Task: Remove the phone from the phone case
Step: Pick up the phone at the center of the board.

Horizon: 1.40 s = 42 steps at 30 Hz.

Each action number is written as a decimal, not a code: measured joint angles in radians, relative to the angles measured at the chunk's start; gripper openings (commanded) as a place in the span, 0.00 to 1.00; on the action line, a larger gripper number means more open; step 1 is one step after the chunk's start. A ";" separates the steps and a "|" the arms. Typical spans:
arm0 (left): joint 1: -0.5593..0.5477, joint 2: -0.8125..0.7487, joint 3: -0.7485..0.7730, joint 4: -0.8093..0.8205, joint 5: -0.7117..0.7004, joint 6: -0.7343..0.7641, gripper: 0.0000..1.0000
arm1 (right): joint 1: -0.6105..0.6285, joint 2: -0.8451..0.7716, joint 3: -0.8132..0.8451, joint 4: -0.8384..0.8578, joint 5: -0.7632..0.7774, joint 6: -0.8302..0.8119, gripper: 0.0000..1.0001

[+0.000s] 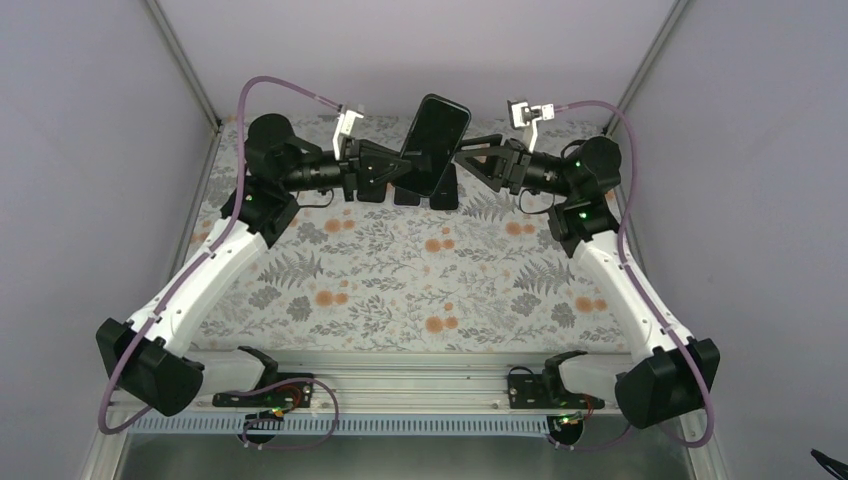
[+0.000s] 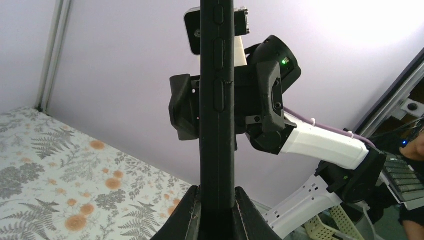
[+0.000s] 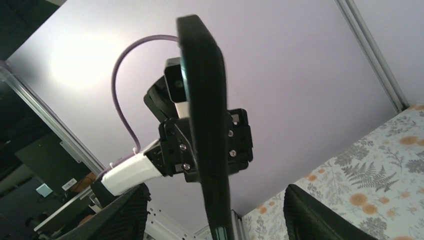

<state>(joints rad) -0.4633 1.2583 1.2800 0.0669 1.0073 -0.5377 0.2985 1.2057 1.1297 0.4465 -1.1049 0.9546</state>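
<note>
The black phone (image 1: 436, 140), still inside its black phone case (image 2: 217, 100), is held upright in the air over the back of the table. My left gripper (image 2: 217, 212) is shut on the left edge of the cased phone, both pads pressed against its sides. My right gripper (image 3: 215, 220) faces it from the other side, open. Its fingers (image 3: 125, 215) straddle the cased phone (image 3: 207, 125) with a wide gap on each side, touching nothing. In the top view the left gripper (image 1: 408, 165) and right gripper (image 1: 462, 158) meet at the phone.
A floral-patterned cloth (image 1: 400, 280) covers the table below. Lilac walls with metal corner posts (image 1: 185, 60) close in the back and both sides. The arm bases sit on a metal rail (image 1: 420, 385) at the near edge.
</note>
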 measured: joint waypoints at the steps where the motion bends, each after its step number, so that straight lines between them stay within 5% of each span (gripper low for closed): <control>1: -0.001 0.003 -0.008 0.019 -0.001 -0.019 0.02 | 0.004 0.005 0.000 0.013 0.002 0.010 0.63; 27: -0.026 0.033 -0.036 0.085 -0.001 -0.110 0.03 | 0.048 0.079 0.026 0.098 0.028 0.095 0.04; 30: -0.027 0.033 -0.032 0.072 -0.001 -0.119 0.15 | 0.047 0.082 0.026 0.103 0.026 0.068 0.04; 34: -0.024 0.033 -0.003 0.012 0.000 -0.029 0.47 | 0.047 0.082 0.031 0.082 0.020 0.061 0.04; 42: 0.004 0.031 0.100 -0.164 0.041 0.190 0.55 | 0.037 0.082 0.051 0.042 -0.013 0.057 0.04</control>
<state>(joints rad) -0.4591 1.2888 1.3796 -0.0967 1.0481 -0.3477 0.3351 1.2877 1.1805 0.4881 -1.1183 1.0115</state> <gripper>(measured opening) 0.546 0.083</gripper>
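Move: The left gripper already pinches the cased phone by its left edge; the phone's middle is about 3 cm to this hand's right, 2 cm ahead and 1 cm up. The open right gripper is some 8 cm to the left hand's right. From the right hand the phone's middle is about 5 cm left and 1 cm ahead, near level. The rightmost table phone lies roughly 7 cm right of the left hand, 20 cm farther out and 43 cm below. Bring the right gripper about 2 cm left and a little forward until its fingers straddle the phone's right edge, and close them to pinch it. Keep the left grip meanwhile, letting that hand ease about 1 cm right and down; once the right fingers have shut, open the left to about half and rise about 1.5 cm while tipping back some 10 degrees. ##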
